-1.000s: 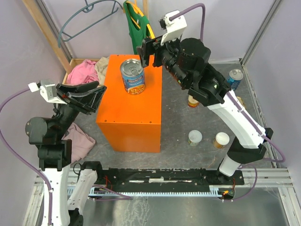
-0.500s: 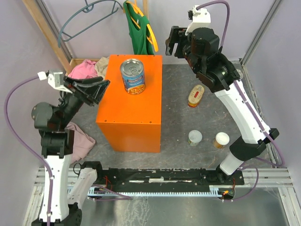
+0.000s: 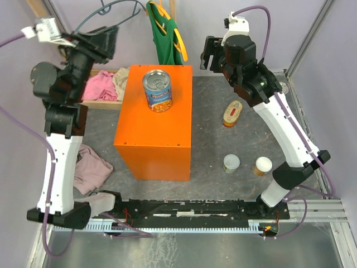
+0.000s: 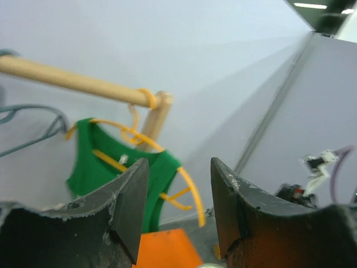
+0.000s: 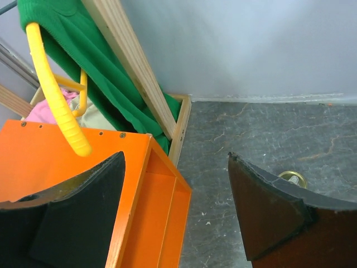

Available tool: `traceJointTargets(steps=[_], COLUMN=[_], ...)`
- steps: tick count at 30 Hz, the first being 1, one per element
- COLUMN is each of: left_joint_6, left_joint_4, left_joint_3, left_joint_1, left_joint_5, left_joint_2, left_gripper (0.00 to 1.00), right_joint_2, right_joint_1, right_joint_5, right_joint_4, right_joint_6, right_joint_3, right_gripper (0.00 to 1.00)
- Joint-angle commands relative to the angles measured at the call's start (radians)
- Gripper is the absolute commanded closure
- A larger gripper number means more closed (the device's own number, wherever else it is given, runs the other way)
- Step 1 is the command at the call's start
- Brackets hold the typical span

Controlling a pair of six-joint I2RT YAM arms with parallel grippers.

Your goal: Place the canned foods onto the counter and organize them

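Note:
One tall blue-labelled can [image 3: 158,90] stands upright on the far part of the orange counter [image 3: 153,139]. A flat yellow-red tin [image 3: 232,114] lies on the grey floor right of the counter. Two small white-lidded cans [image 3: 231,163] [image 3: 263,166] stand nearer the front. My right gripper [image 3: 207,54] hovers open and empty above the counter's far right corner. In the right wrist view its jaws [image 5: 175,162] frame the counter's edge [image 5: 72,162]. My left gripper [image 3: 109,42] is raised high at the far left, open and empty [image 4: 178,206].
A green garment [image 3: 163,30] on a yellow hanger hangs from a wooden rail behind the counter. A wooden tray with pink and beige clothes [image 3: 100,85] sits at the far left. A pinkish cloth [image 3: 92,167] lies on the floor left of the counter.
My left arm has swung up and back from beside the counter's left side. My right gripper drew away from the can on the counter, down and to the right, then stayed still.

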Motion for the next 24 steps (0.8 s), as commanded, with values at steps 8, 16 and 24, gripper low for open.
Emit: traceJointTargets(steps=[8, 16, 24], left_joint_6=[0.324, 0.446, 0.529], left_joint_4=[-0.115, -0.231, -0.325], left_joint_3=[0.170, 0.049, -0.020], left_joint_1=[-0.539, -0.857, -1.084], left_joint_5=[-0.247, -0.367, -0.561], left_joint_2=[0.100, 0.002, -0.010], left_gripper=[0.44, 0.45, 0.48], right_joint_2=[0.009, -0.014, -0.038], right_joint_1=[-0.052, -0.077, -0.081], right_joint_5=[-0.044, -0.063, -0.064], right_joint_4=[-0.006, -0.002, 0.006], right_joint_6=[0.019, 0.021, 0.021], right_joint_3=[0.040, 0.010, -0.021], right_gripper=[0.19, 0.19, 0.19])
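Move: The oval tin between the counter and the right arm lies on the table about 38 cm to the left hand's right, 8 cm farther out and nearly 60 cm below. On the way, the bean can stands on the orange counter, 11 cm right, 3 cm back and some 17 cm below. A white-lidded jar sits 36 cm right, 14 cm back, 55 cm down. From the right hand the oval tin is roughly level ahead, 10 cm right, 43 cm down. Swinging right and back in a high arc, the empty left hand rises a few centimetres, then sinks to end about 6 cm lower, going some 20 cm right and 15 cm back over the orange counter towards the oval tin. It turns clockwise nearly 30 degrees with its left side tipping up, fingers staying half open and touching nothing. The open right hand eases about 3 cm right, down and forward. ##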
